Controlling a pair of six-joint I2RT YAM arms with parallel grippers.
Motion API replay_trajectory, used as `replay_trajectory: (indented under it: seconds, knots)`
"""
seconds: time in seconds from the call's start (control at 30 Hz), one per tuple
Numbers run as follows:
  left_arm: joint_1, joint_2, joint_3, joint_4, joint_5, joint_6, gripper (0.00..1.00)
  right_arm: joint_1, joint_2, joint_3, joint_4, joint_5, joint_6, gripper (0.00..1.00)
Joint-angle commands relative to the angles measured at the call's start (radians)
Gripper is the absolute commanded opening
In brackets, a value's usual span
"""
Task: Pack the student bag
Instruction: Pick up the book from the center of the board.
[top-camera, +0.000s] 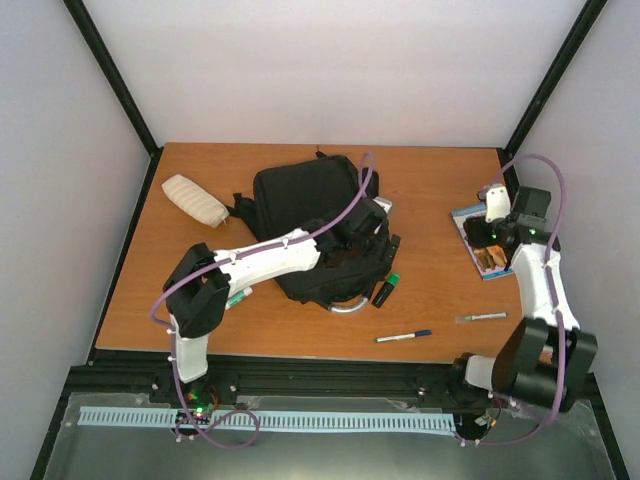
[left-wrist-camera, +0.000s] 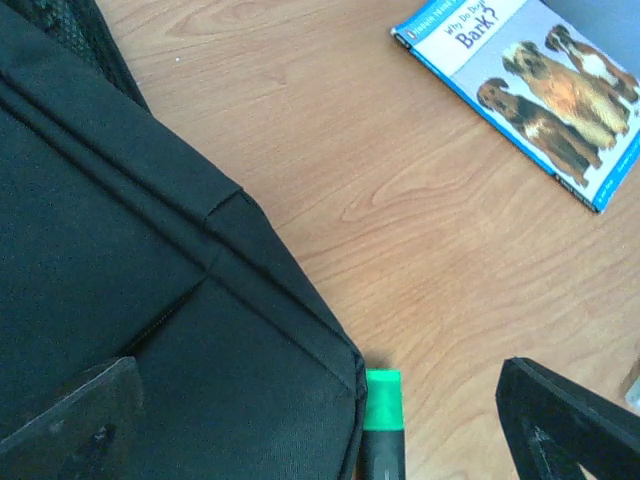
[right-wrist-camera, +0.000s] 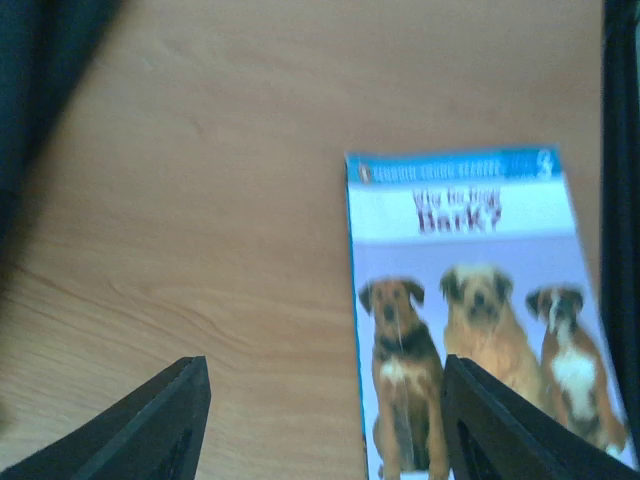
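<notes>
The student bag (top-camera: 300, 205) is a large black backpack lying flat mid-table, its silvery handle (top-camera: 345, 306) toward the near side. My left gripper (top-camera: 375, 245) hovers over the bag's right corner, open, with nothing between its fingers. In the left wrist view the left gripper (left-wrist-camera: 315, 400) spans the bag (left-wrist-camera: 150, 300) corner and a green-capped marker (left-wrist-camera: 383, 410) beside it. My right gripper (top-camera: 492, 236) hangs open above a dog book (top-camera: 480, 240). In the right wrist view the right gripper (right-wrist-camera: 325, 400) straddles the left edge of the book (right-wrist-camera: 470, 300).
A cream pouch (top-camera: 195, 200) lies left of the bag. The green-capped marker (top-camera: 387, 290), a blue pen (top-camera: 404, 336) and a silver pen (top-camera: 481, 317) lie near the front edge. A small green-tipped item (top-camera: 240, 297) sits under the left arm. Black frame posts stand at the table's corners.
</notes>
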Motion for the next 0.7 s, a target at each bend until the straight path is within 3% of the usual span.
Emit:
replay_trajectory:
  seconds: [0.0,0.17,0.4,0.47,0.6,0.67]
  knots:
    - [0.031,0.026,-0.021,0.154,0.101,-0.148,1.0,-0.147,0.163,0.051,-0.107,-0.055,-0.087,0.65]
    - [0.032,0.039,0.008,0.161,0.148,-0.163,0.92,-0.28,0.351,0.187,-0.127,-0.077,-0.146,0.7]
    - [0.035,0.042,0.035,0.165,0.189,-0.184,0.95,-0.346,0.56,0.34,-0.15,-0.06,-0.162,0.79]
    - [0.035,0.052,0.041,0.171,0.255,-0.178,0.94,-0.346,0.611,0.378,-0.146,-0.055,-0.148,0.8]
    - [0.034,0.032,-0.066,0.366,0.471,-0.159,0.79,-0.346,0.695,0.46,-0.159,-0.047,-0.118,0.86]
    - [0.033,0.044,-0.062,0.362,0.498,-0.159,0.78,-0.347,0.722,0.485,-0.16,-0.038,-0.112,0.88]
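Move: Lying flat on the board, the book has its middle about 12 cm to the right of the right hand, 4 cm ahead and some 18 cm below. On the same table level, the pale pen lies roughly 19 cm back and 4 cm right of this hand, the green-capped marker about 11 cm back and 22 cm left. From the left hand the book is about 35 cm right, 7 cm ahead and 16 cm down. Swinging about 16 cm right, the right hand also sinks some 11 cm onto the book's side of the board, going over the book towards its right edge and easing a little forward late on. Its fingers tip about 20 degrees further down and spread wider, still clear of the cover. The empty left hand drifts 5 cm right at the backpack's edge, rolling its left side down and partly closing. ##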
